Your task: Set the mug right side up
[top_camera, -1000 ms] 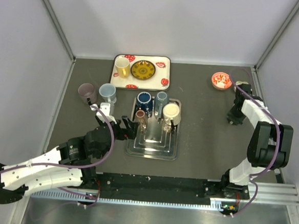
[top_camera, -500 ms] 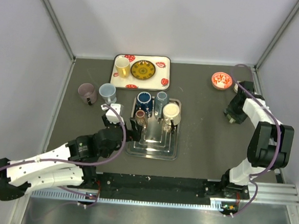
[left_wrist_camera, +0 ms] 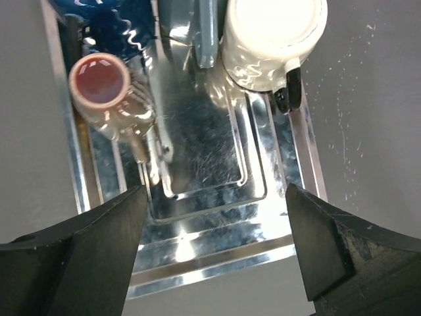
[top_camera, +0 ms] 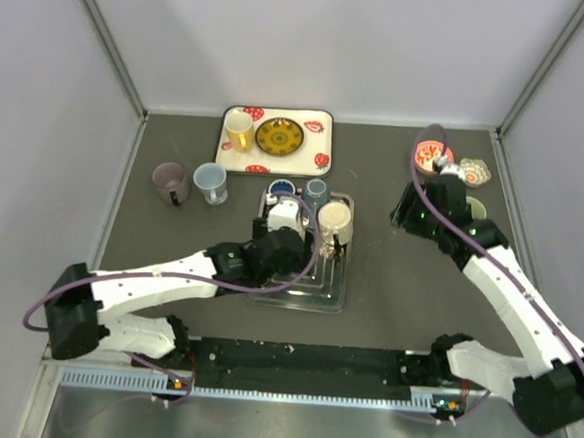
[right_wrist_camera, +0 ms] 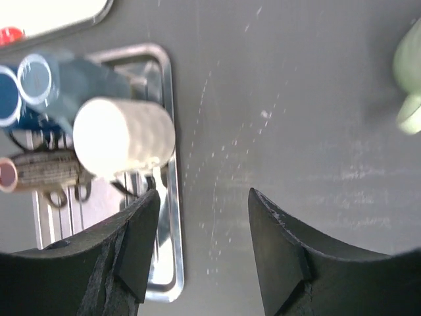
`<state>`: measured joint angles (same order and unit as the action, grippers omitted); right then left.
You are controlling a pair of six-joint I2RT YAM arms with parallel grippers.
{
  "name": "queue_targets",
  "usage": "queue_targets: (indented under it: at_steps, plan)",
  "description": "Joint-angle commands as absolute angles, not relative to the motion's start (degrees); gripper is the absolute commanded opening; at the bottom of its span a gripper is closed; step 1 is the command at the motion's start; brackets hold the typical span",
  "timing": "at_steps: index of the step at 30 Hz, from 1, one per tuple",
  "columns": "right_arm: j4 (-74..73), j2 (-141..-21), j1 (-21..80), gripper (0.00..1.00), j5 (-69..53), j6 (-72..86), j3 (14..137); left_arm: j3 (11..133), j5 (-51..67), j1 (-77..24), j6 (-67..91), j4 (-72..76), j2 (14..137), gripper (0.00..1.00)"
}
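Observation:
Several mugs stand bottom up at the far end of the metal drying tray (top_camera: 297,295): a cream mug (top_camera: 335,220) (left_wrist_camera: 273,39) (right_wrist_camera: 123,135), a dark blue mug (top_camera: 281,189), a grey-blue mug (top_camera: 316,190) and a pink mug (left_wrist_camera: 102,85). My left gripper (top_camera: 284,218) (left_wrist_camera: 214,250) hovers open over the tray, just short of the pink and cream mugs, holding nothing. My right gripper (top_camera: 413,212) (right_wrist_camera: 204,243) hangs open and empty over bare table right of the tray. A pale green mug (top_camera: 476,208) (right_wrist_camera: 409,72) sits to the right of it, near the right wall.
A strawberry-patterned tray (top_camera: 313,140) at the back holds a yellow mug (top_camera: 239,130) and a plate. A purple mug (top_camera: 170,181) and a light blue mug (top_camera: 210,182) stand left of the drying tray. A red-patterned bowl (top_camera: 432,155) and a small bowl (top_camera: 474,174) sit at back right.
My left arm has swung right, over the drying tray. My right arm has pulled away from the right wall toward the tray, and its jaws have opened.

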<state>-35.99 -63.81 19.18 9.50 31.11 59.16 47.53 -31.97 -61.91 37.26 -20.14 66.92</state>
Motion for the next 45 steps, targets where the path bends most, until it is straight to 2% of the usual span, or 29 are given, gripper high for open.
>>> queue_targets:
  at_steps: [1,8,23,36,40,45]
  plan:
    - [-35.95,-58.64,25.39,0.56,11.95,32.25,53.28,56.48,-29.62,-61.26,39.90,-14.50,76.09,0.89]
    - [-36.03,-51.69,28.83,0.56,10.73,32.26,48.96,66.79,-25.76,-59.15,42.10,-14.59,90.68,0.80]
    - [-36.39,-48.08,29.00,0.56,9.23,30.59,47.90,77.52,-20.40,-54.23,48.08,-19.34,104.14,0.59]
    - [-36.12,-48.34,28.83,0.56,8.70,30.41,47.73,77.61,-18.28,-52.47,48.52,-19.69,106.08,0.39]
    - [-35.86,-48.51,28.92,0.56,8.61,30.50,47.64,77.43,-18.19,-52.21,48.43,-19.69,106.08,0.26]
    - [-35.77,-48.43,28.83,0.56,8.44,30.59,47.29,77.26,-17.67,-51.94,48.08,-19.69,106.35,0.17]
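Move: The upside-down cream mug is about 13 cm ahead of the left hand, 11 cm to its right and 7 cm lower, handle towards the robot. The grey-blue mug stands roughly 6 cm beyond it and 6 cm to its left; the dark blue mug is about 18 cm ahead of the left hand and 3 cm left, the small brown mug 10 cm ahead and 3 cm left. From the right hand the cream mug lies some 16 cm left, 4 cm ahead and 12 cm below. The left hand swings about 11 cm to the right and 9 cm forward over the tray while sinking some 7 cm, the last stretch almost straight down, its fingers tipping nearly 20 degrees further downward and closing from wide open until they pinch the cream mug's handle on the robot's side. The empty right hand draws back about 7 cm and a little left and down, away from the green mug, then waits part-open. ##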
